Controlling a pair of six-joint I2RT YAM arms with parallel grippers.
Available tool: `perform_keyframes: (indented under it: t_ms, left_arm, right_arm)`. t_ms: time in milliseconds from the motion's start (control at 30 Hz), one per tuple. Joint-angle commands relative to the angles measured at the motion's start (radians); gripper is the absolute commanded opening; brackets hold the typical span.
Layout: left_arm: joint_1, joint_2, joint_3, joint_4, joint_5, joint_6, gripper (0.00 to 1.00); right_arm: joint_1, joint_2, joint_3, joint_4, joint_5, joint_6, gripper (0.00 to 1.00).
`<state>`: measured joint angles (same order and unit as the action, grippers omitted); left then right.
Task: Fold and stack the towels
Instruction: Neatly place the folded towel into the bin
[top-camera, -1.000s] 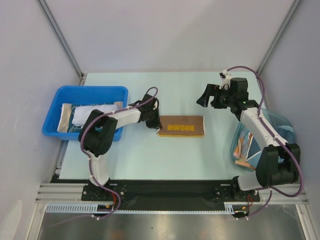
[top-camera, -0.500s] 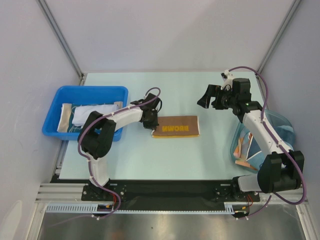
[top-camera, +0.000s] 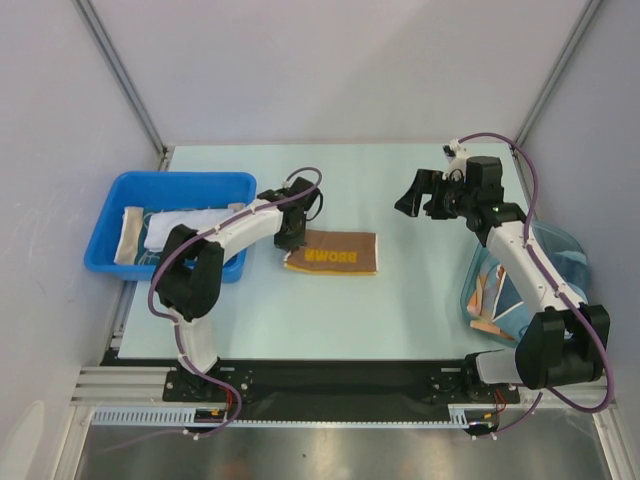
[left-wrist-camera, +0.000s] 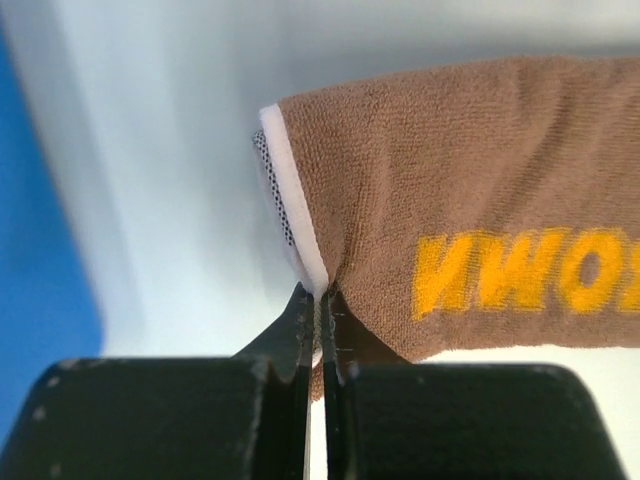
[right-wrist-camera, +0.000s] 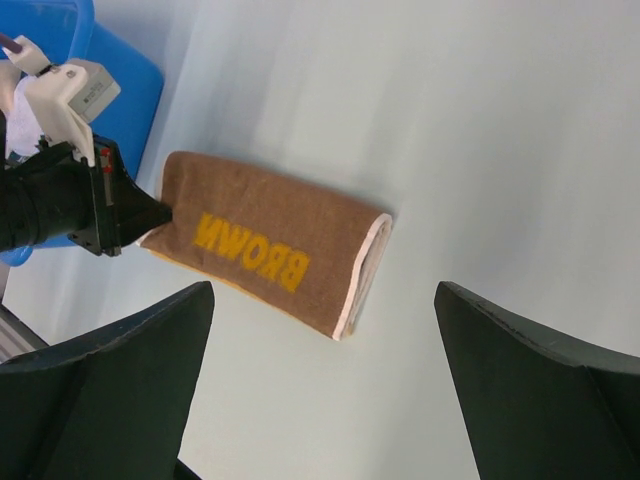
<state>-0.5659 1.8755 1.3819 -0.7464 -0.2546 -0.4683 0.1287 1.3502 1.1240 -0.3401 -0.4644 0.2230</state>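
Observation:
A folded brown towel (top-camera: 335, 253) with yellow lettering lies on the pale table, near the centre. My left gripper (top-camera: 291, 240) is shut on its left corner. In the left wrist view the jaws (left-wrist-camera: 322, 302) pinch the white-trimmed edge of the brown towel (left-wrist-camera: 470, 190). My right gripper (top-camera: 411, 196) hovers open over the back right of the table, nothing between its fingers. From the right wrist view (right-wrist-camera: 322, 330) the brown towel (right-wrist-camera: 262, 240) lies ahead, with the left gripper (right-wrist-camera: 150, 214) at its far end.
A blue bin (top-camera: 170, 183) at the left holds folded pale towels (top-camera: 178, 227). A clear container (top-camera: 556, 245) at the right edge holds more towels, some orange (top-camera: 487, 297). The bin's wall (left-wrist-camera: 40, 250) is close to the left gripper.
The left gripper has shut on the brown towel's corner and dragged it left toward the blue bin. The right arm has barely moved.

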Motion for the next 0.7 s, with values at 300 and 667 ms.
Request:
perform_keyframes:
  t_ms: [300, 667]
  left_arm:
    - [0.014, -0.05, 0.223, -0.268, -0.268, 0.204, 0.0]
    - [0.08, -0.162, 0.388, -0.366, -0.402, 0.281, 0.0]
  right_arm:
    - [-0.018, -0.039, 0.008, -0.002, 0.004, -0.025, 0.99]
    - [-0.023, -0.025, 0.007, 0.012, 0.01, -0.017, 1.0]
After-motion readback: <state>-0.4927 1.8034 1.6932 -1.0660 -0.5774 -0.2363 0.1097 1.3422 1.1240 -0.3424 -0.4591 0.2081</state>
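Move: The brown towel is already pinched at its left edge in the left hand. Its middle lies about 11 cm to that hand's right, 2 cm nearer the base and 4 cm lower. The blue bin it goes to is centred some 28 cm to the hand's left, 5 cm farther out and about level in height. The white towel inside the bin lies 24 cm left, 4 cm ahead and 3 cm below. From the right hand the bin is about 57 cm left, level fore and aft, and 16 cm lower. The brown towel, still pinched by its left edge, is lifted and carried towards the blue bin. The left hand rises about 12 cm, ending faster than it began, while going some 8 cm left and slightly forward, and rolls its left side up by about 20 degrees. The fingers keep their hold. ##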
